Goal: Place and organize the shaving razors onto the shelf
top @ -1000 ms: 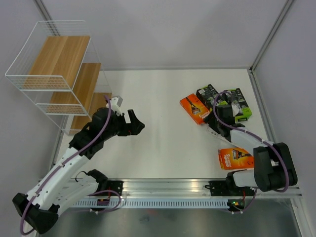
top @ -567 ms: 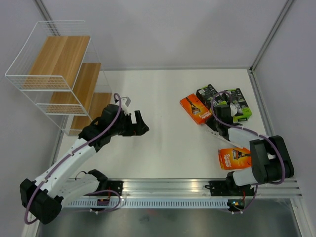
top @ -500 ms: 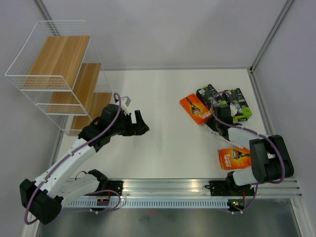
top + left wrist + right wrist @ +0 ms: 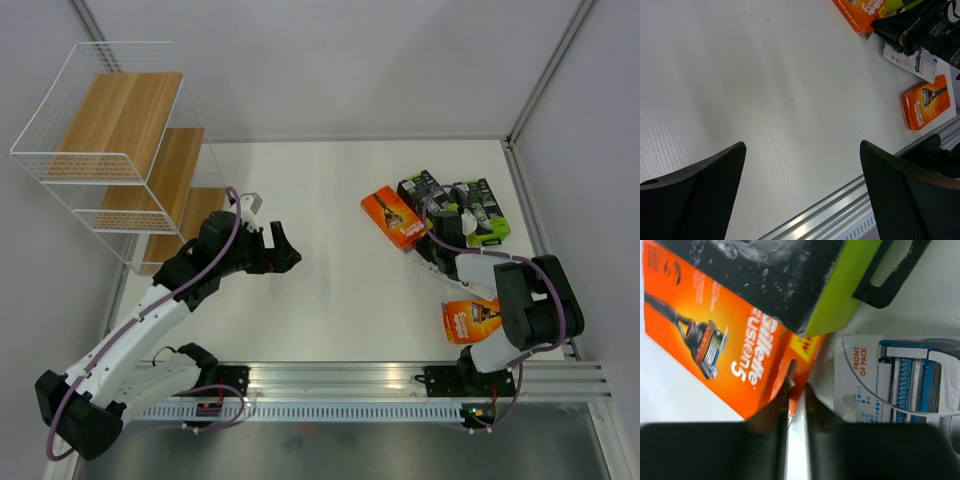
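The razors lie at the table's right. One orange box (image 4: pixel 392 217) sits beside two black boxes with lime-green tops (image 4: pixel 420 188) (image 4: pixel 482 210). A second orange box (image 4: pixel 470 320) lies near the front rail. The flat white-blue pack (image 4: pixel 890 380) lies just right of the first orange box (image 4: pixel 715 335). My right gripper (image 4: pixel 797 390) is shut on that box's hang-tab corner, low over the table (image 4: pixel 425 240). My left gripper (image 4: pixel 280 250) hangs open and empty over bare table, right of the shelf (image 4: pixel 120 150). No razors show on the shelf's wooden boards.
A metal rail (image 4: pixel 400 375) runs along the near edge and the enclosure's walls close off the back and right. In the left wrist view the white-blue pack (image 4: pixel 915 62) and the second orange box (image 4: pixel 926 101) lie far right, with white table (image 4: pixel 790 100) under the open fingers.
My right gripper's jaws have closed on the orange box's corner, and the box has shifted slightly to the left. My left arm reached a little to the right, then held still.
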You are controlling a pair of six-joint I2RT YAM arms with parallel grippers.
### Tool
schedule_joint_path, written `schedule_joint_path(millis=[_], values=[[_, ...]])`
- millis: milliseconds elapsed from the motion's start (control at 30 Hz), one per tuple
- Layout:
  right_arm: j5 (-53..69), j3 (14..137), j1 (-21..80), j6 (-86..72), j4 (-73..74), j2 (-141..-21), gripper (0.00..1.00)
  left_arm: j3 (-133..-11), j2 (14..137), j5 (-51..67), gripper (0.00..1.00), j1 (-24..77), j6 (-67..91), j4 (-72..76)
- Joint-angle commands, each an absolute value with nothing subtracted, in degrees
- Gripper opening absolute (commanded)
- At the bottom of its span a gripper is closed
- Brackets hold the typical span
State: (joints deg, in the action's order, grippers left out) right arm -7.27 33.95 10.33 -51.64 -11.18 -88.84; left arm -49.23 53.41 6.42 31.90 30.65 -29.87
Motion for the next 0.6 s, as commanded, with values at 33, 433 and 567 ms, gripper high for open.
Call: schedule_joint_path(millis=[33,433,567], values=[[-11.24,35.77,10.20,-53.09,-15.12,-91.32,0.01,-51.77,51.94,6.24,1.00,31.90,27.60,-27.51],[8.87,42.97,10.46,-45.09,-15.91,-89.13,0.00,-55.81,53.09,3.17,0.99,31.90,27.60,-27.51],[13.00,45.08,12.47,-44.73,-14.85,-88.16,0.00,-57.65,51.42,2.81,1.00,31.90,26.46,-27.51]])
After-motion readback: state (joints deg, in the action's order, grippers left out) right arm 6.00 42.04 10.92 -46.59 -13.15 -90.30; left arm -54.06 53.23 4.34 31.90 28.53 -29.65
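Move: The right fingers stand at the near right end of the orange razor box; its middle lies about 5 cm ahead and 6 cm to the left, about 1 cm below them. The near black-green box is straight ahead some 9 cm, the far black-green box 6 cm ahead and 12 cm to the right, and the white Gillette pack about 8 cm back and 7 cm to the right. From the left hand the orange box is roughly 12 cm ahead, 23 cm to the right and 19 cm below. Shut the right fingers on the thin end edge of the orange razor box, pinching it as you ease forward. Then lift and swing left, away from the black-green boxes, about 5 cm up and 5 cm left, turning the hand some 15 degrees counter-clockwise. Meanwhile raise the open, empty left hand about 4 cm. ##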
